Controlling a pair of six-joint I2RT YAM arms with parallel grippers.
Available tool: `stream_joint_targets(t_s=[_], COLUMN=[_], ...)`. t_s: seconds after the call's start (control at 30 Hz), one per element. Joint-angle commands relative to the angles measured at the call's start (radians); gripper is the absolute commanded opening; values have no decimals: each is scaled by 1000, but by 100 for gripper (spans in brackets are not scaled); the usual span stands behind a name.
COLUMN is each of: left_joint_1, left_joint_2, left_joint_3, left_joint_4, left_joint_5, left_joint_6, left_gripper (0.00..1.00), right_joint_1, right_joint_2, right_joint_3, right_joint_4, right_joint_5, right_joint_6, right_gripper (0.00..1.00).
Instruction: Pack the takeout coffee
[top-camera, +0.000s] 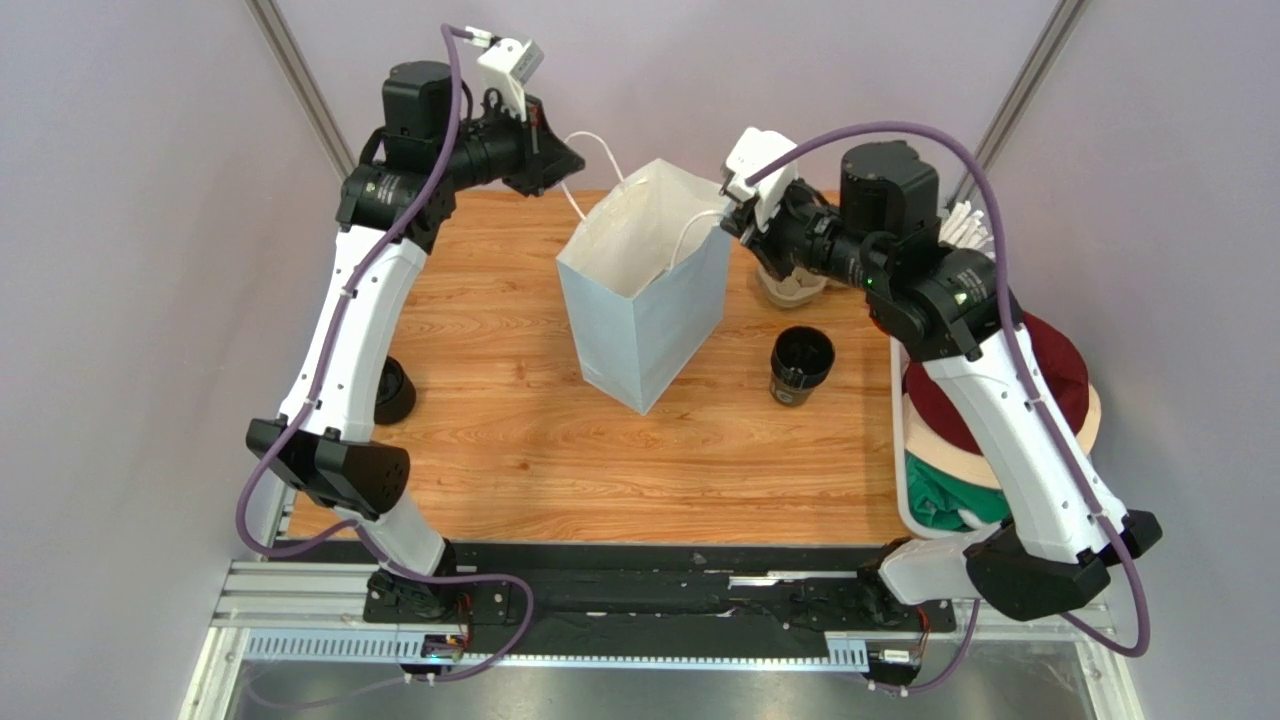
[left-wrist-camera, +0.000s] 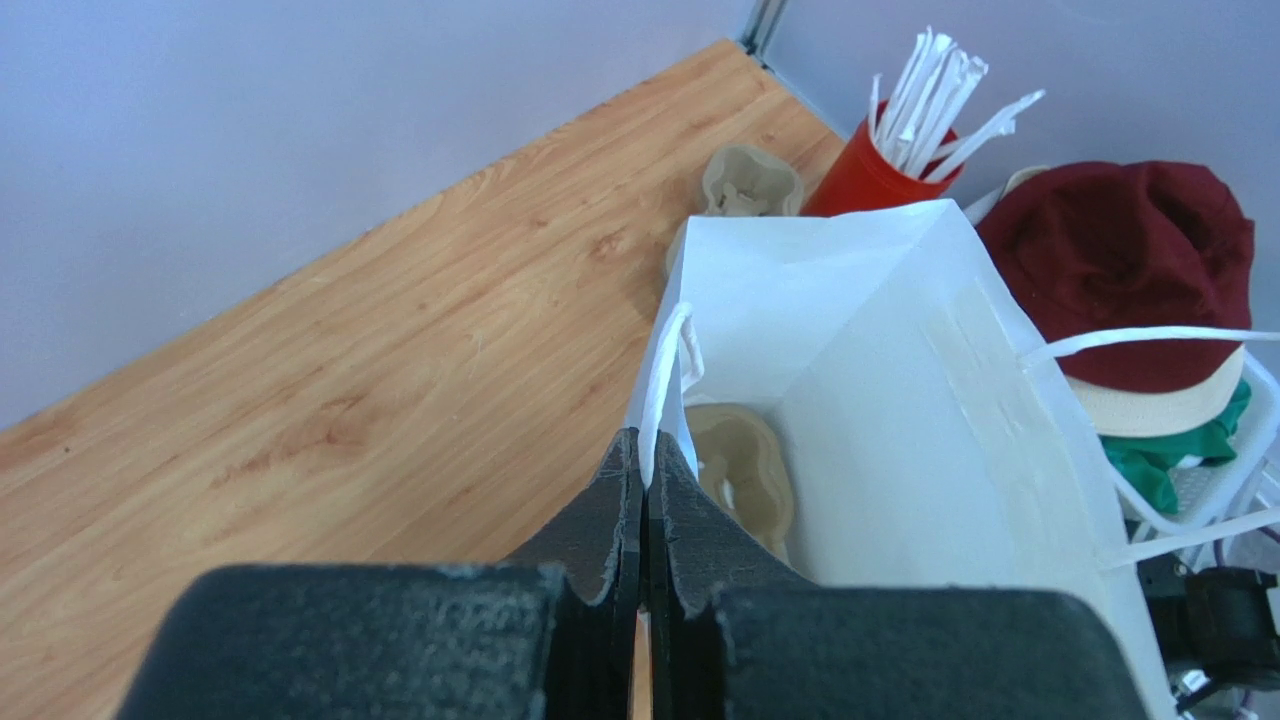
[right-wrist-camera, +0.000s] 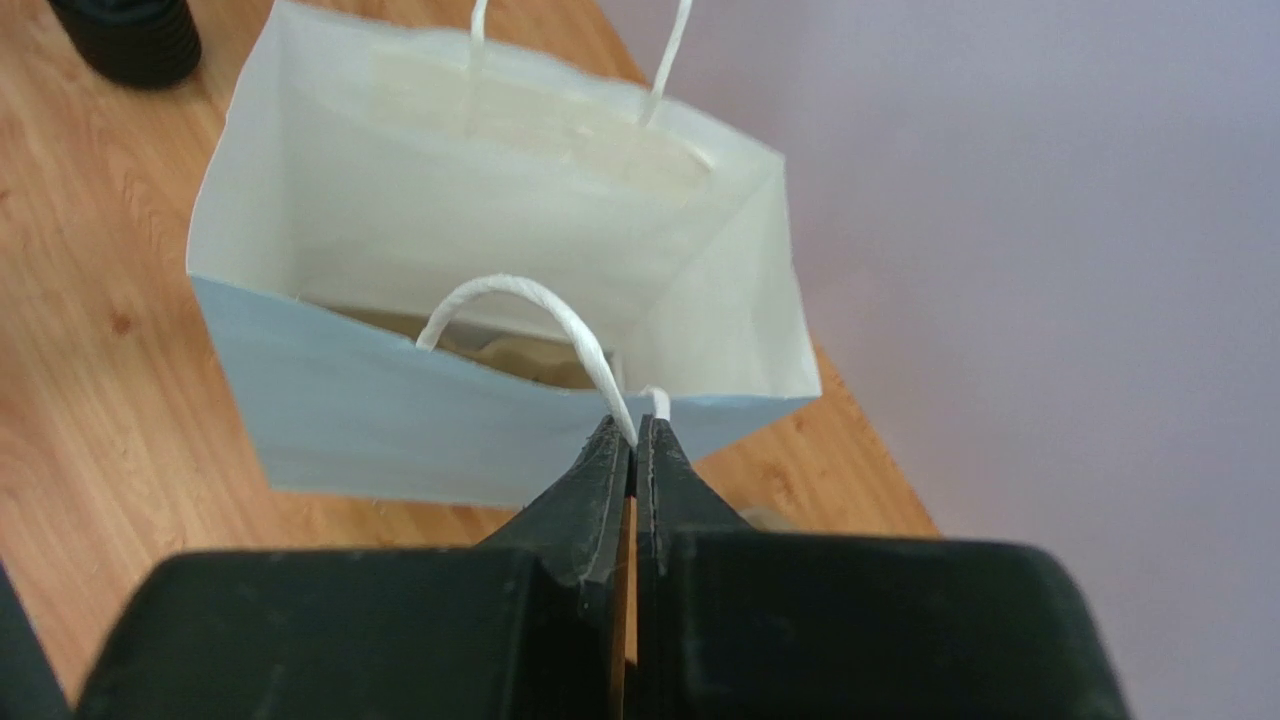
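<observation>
The takeout coffee (top-camera: 801, 365), a small black cup with an open top, stands on the wooden table just right of the white paper bag (top-camera: 646, 293). The bag stands upright and open, with a brown pulp cup carrier (left-wrist-camera: 744, 465) lying on its bottom. My left gripper (left-wrist-camera: 646, 443) is shut on the bag's left cord handle (left-wrist-camera: 669, 353). My right gripper (right-wrist-camera: 633, 428) is shut on the white cord handle (right-wrist-camera: 519, 300) of the bag's near side. In the top view the two grippers (top-camera: 559, 177) (top-camera: 732, 210) sit at opposite sides of the bag's mouth.
A red cup of white straws (left-wrist-camera: 872, 173) and a second pulp carrier (left-wrist-camera: 751, 180) stand at the back right. A white bin (top-camera: 902, 450) with red, cream and green caps (left-wrist-camera: 1127, 255) sits at the right edge. Another black round object (top-camera: 394, 390) stands behind my left arm.
</observation>
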Motion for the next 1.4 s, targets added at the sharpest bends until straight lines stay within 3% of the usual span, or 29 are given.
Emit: stream_joint_targets(t_s=[0.0,0.07,0.17,0.47,0.63,0.77,1.07,1.37], left_joint_1=[2,0,0,0,0,0,-7,-40], left_joint_2=[-52,-68,-62,-39,-17,-20,-140,-310], left_joint_3=[-208,-370,-428,-220,-97,-88,-339,-549], left_joint_4=[61,105,124,55,30,29,23,-13], left_joint_5=[20,28,24,-7,-4,78,194,298], left_joint_6=[26,28,47,87,116,167,343,486], left_gripper=[0,0,0,0,0,0,0,0], right_joint_1=[5,30,48,51,65,105,253,346], right_joint_2=[-35,-58,-62,-43,-78,-123,-220,-246], right_joint_3=[-186,-333,-399,-315,-371,-470,-815,-930], right_joint_4=[64,101,147,124,95,68,97,106], right_joint_5=[-49,-45,-11,-24,-66,-80,-71,-27], right_joint_6=[41,46,51,74,66,14,-18,-28], right_gripper=[0,0,0,0,0,0,0,0])
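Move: Each hand already pinches a bag handle. The raised paper bag's middle hangs about 17 cm below them: some 9 cm right and 5 cm back from the left hand, 11 cm left and 5 cm ahead of the right. The black cups stand roughly 38 cm below the right hand, 9 cm right and 3 cm ahead; the spare cup tray lies some 16 cm beyond the cups, level with them sideways. Pinching the handles, both hands dip about 15 cm, rebound, then sink and draw back, the right farthest. ##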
